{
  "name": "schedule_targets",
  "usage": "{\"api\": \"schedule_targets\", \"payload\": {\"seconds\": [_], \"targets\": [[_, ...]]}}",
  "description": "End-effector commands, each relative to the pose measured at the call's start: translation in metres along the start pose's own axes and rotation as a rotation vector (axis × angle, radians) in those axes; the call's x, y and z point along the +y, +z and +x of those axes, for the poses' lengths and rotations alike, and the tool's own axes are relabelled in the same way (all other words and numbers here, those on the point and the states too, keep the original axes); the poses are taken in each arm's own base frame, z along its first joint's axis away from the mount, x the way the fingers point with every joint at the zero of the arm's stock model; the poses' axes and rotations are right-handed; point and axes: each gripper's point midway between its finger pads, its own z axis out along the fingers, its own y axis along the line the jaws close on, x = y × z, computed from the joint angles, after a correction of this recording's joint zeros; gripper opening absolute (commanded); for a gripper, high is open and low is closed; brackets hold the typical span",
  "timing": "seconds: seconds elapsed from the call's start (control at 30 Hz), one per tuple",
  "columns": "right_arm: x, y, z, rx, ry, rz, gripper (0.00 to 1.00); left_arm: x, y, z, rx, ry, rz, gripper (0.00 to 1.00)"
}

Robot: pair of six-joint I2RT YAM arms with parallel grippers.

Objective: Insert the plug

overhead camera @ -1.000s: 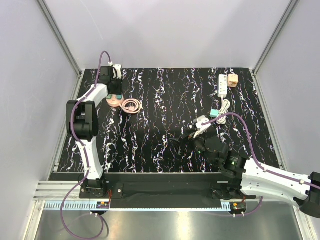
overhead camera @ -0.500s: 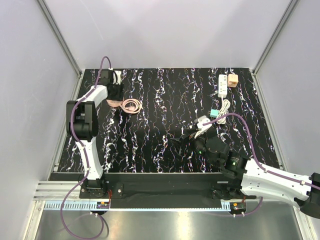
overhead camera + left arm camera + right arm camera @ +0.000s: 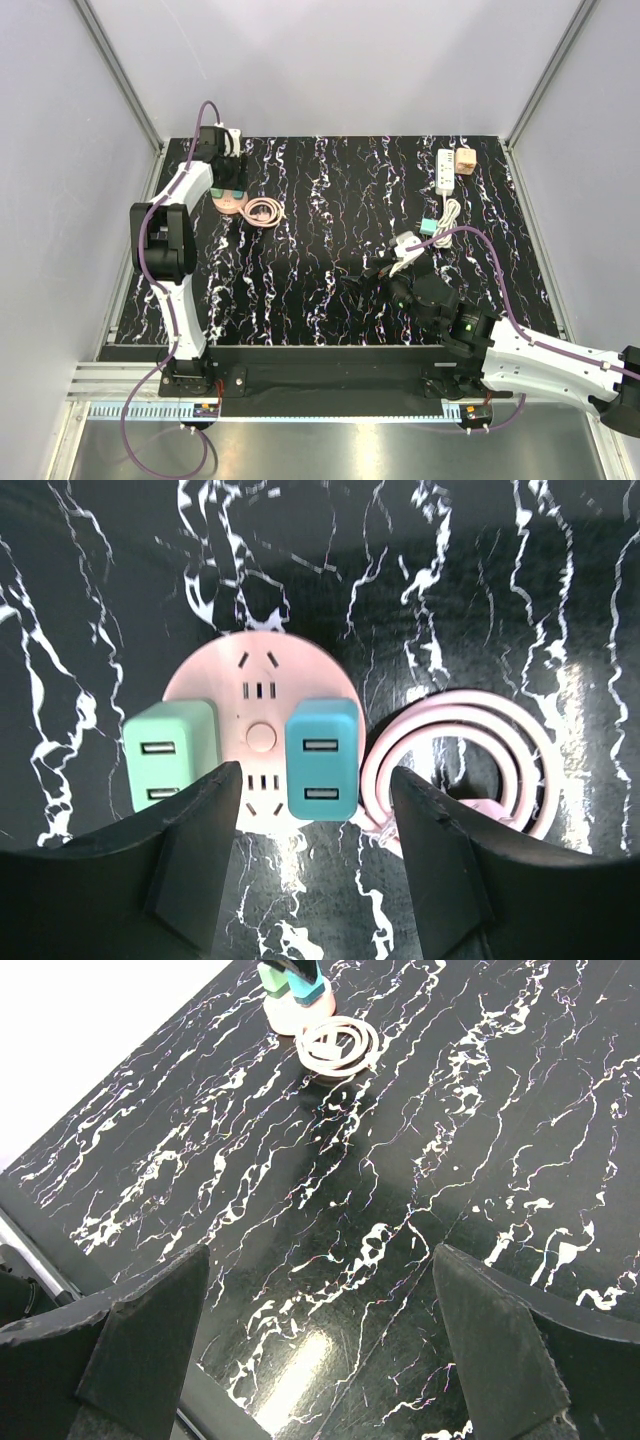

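The peach-tan plug (image 3: 465,160) sits on the mat at the far right, beside the end of the white power strip (image 3: 445,172); it is out of both wrist views. My left gripper (image 3: 231,176) is open and empty at the far left, far from the plug. In the left wrist view (image 3: 315,880) its jaws stand apart over a round pink socket disc (image 3: 260,700). My right gripper (image 3: 372,268) is open and empty above the middle of the mat, well short of the plug; its wrist view (image 3: 320,1360) shows only bare mat between the jaws.
The pink disc holds a mint adapter (image 3: 170,755) and a teal adapter (image 3: 322,760). A coiled pink cable (image 3: 460,770) lies to its right. The power strip's white cord (image 3: 450,215) ends by a small teal-green piece (image 3: 428,227). Grey walls enclose the black marbled mat (image 3: 320,200).
The left gripper covered the pink disc half a second ago and has drawn back toward the far edge, uncovering it. The right arm has not moved.
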Motion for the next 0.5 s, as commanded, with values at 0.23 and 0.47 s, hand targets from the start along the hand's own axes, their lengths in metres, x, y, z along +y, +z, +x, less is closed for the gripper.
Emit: {"api": "schedule_targets", "payload": {"seconds": [0.23, 0.47], "targets": [[-0.002, 0.001, -0.013, -0.049, 0.016, 0.014, 1.0, -0.002, -0.001, -0.016, -0.008, 0.014, -0.019, 0.53], [-0.002, -0.001, -0.015, -0.055, 0.017, 0.012, 1.0, -0.002, 0.006, -0.002, 0.033, 0.013, -0.024, 0.42]]}}
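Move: The left hand hovers empty above the pink socket, with the blue plug standing in it nearly straight below, about 4 cm down. The green plug is some 6 cm left of the blue plug and level with it, the coiled pink cable about 7 cm to its right, 2 cm nearer the base and lower. From the right hand the blue plug lies roughly 32 cm ahead and 31 cm to the left, some 17 cm lower. Over the blue plug the left hand finishes its lift, rising under 1 cm and easing about half a centimetre right, then turns back and sinks some 1.5 cm towards the plug's top, tipping slightly further down. Meanwhile the fingers draw together from about two-thirds open to under half, narrowing around the line of the plug with nothing between them yet; no touch on the plug can be made out. ##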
